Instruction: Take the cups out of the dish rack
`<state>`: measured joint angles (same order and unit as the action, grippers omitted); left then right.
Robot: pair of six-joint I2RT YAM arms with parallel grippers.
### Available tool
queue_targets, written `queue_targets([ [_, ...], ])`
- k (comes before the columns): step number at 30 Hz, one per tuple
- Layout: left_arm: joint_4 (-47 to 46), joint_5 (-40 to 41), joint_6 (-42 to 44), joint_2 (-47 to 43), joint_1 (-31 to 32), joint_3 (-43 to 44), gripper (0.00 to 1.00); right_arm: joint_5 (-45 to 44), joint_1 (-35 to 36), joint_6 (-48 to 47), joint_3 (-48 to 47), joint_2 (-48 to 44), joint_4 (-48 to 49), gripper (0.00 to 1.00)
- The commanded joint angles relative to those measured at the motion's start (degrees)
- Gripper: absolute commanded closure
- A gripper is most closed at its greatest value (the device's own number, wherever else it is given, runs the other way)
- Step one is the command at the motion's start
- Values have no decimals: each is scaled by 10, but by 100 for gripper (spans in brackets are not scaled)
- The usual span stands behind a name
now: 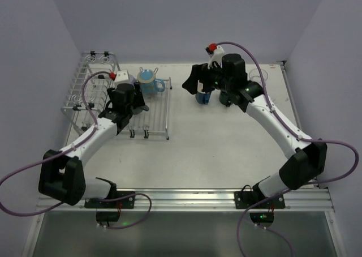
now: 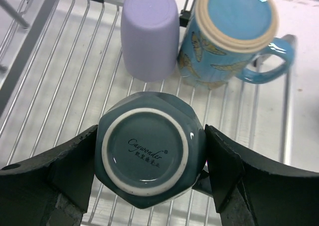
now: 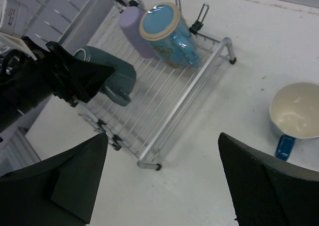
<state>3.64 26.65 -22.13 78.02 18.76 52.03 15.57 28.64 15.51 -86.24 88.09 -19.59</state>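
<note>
My left gripper [image 2: 149, 159] is shut on an upturned dark teal cup [image 2: 149, 149], one finger on each side, over the flat grid of the silver dish rack [image 2: 60, 86]. The right wrist view shows this cup [image 3: 107, 74] in that gripper [image 3: 75, 79]. A lavender cup [image 2: 149, 34] and a light blue butterfly mug [image 2: 229, 37] stand upside down at the rack's far end. My right gripper [image 3: 162, 151] is open and empty over the table, right of the rack [image 3: 164, 101]. A blue cup with a cream inside [image 3: 294, 111] stands upright on the table near it.
The rack's taller basket side [image 1: 90, 90] stands at the far left. A clear glass [image 1: 257, 76] stands on the table at the back right. The blue cup [image 1: 203, 97] sits under my right gripper [image 1: 198, 82]. Walls close in on the table's left, back and right.
</note>
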Motion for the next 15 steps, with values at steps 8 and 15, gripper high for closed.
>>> queue_targets([
  [8, -194, -266, -38, -219, 3, -109, 99, 96, 18, 374, 303, -129, 451, 11],
  [15, -348, -466, -135, -277, 5, -176, 100, 48, 40, 507, 421, -151, 593, 11],
])
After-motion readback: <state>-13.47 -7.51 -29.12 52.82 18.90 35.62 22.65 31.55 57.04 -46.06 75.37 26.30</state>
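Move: Roughly 25 cm to the right of the left hand, about level with it in reach and some 13 cm higher, is the open right gripper, where the held grey cup is being taken. The purple cup stands 10 cm ahead of the left hand, and the butterfly mug 10 cm ahead and 8 cm to its right, both lower. From the right hand the grey cup lies 24 cm left, 1 cm ahead and 15 cm down; the navy mug is 3 cm ahead, 4 cm right. Lifting the grey cup away from the rack, the left hand keeps its pinch and swings up, right and back, about 9 cm each way, turning some 30 degrees clockwise while its fingers tip up towards level. The open right hand draws back about 8 cm, sinking a little and edging left, and rolls its left side up so its fingers come near level and point at the cup. ##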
